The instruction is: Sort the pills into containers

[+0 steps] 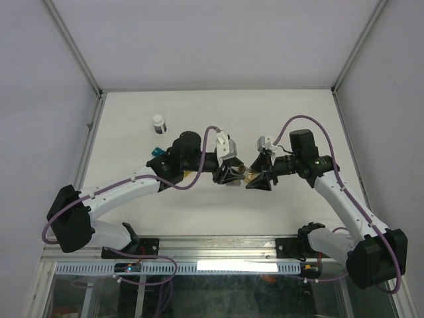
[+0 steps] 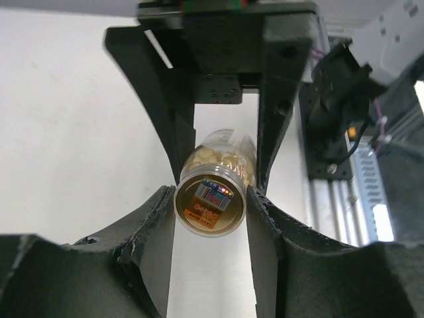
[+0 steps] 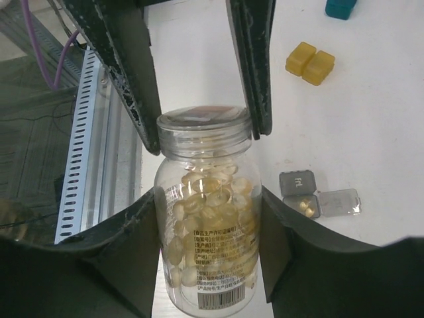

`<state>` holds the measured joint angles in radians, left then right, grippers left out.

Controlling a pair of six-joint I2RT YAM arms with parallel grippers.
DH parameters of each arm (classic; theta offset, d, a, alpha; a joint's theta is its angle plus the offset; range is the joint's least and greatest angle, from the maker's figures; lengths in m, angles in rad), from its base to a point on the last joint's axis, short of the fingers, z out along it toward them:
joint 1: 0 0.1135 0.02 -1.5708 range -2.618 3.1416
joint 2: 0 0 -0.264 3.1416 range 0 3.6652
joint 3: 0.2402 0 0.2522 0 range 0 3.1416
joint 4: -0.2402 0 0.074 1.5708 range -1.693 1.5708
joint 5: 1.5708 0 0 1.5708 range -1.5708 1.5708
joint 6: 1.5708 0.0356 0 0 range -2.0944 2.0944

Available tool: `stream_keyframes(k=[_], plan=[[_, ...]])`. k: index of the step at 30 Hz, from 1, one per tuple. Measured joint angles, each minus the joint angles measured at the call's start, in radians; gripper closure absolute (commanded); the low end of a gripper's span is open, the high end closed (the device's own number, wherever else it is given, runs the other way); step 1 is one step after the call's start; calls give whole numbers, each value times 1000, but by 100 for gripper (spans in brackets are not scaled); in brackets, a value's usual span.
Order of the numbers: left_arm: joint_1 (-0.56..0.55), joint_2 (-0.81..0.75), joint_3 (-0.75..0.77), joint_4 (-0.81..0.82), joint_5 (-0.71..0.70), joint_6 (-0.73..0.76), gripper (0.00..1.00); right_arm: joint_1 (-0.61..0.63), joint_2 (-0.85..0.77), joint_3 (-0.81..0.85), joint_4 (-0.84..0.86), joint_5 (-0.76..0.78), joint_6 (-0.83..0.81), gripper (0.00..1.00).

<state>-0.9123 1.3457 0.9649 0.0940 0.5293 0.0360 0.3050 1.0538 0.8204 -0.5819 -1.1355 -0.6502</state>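
Note:
A clear bottle full of yellow pills hangs level above the table between both arms. My right gripper is shut on its labelled body. My left gripper is shut on the bottle's neck end, its fingers reaching in from the far side in the right wrist view. From above, the two grippers meet at the table's middle. Below lie the gray container, one cell open with pills inside, the amber-yellow container and the teal container.
A small white-topped dark item stands at the back left, with the teal container just in front of it. The slotted metal rail runs along the table's near edge. Frame posts rise at both back corners.

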Motion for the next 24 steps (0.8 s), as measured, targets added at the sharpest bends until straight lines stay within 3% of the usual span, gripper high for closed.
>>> stream_keyframes(k=[4, 9, 10, 14, 17, 24], plan=[[19, 4, 21, -66, 135, 308, 62, 9, 0, 0, -11, -12, -10, 100], [44, 86, 137, -200, 239, 504, 59, -1, 0, 0, -9, 8, -11, 100], [47, 95, 146, -211, 245, 521, 55, -3, 0, 0, -11, 15, -11, 100], [47, 103, 154, -233, 257, 571, 20, -2, 0, 0, -4, 20, -6, 100], [31, 89, 118, -211, 249, 546, 3, 0, 0, 2, 29, 13, -5, 100], [28, -1, 22, -122, 188, 446, 1, 2, 0, 4, 58, -6, -6, 100]])
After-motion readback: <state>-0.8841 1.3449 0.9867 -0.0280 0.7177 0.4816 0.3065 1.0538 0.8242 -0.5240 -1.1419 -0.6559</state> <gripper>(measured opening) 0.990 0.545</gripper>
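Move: Right between the left fingers is the lid, with the pill jar's middle about 4 cm to that hand's right. Below on the table, some 14 cm down, the grey pill box stands around 4 cm ahead and 2 cm left of the left hand; the yellow pill box is about 8 cm ahead and 18 cm left. The right hand has the jar in its grip, the lid roughly 4 cm to its left. Rolling clockwise, as looked at along its own fingers towards the jar, the left hand twists some 25 degrees with its fingers still on the lid, then spreads them wide and lets go. It dips over a centimetre and comes partly up again, easing about 1 cm back and left, off the jar. The right hand keeps its grip, drifting roughly 1 cm forward and up. ##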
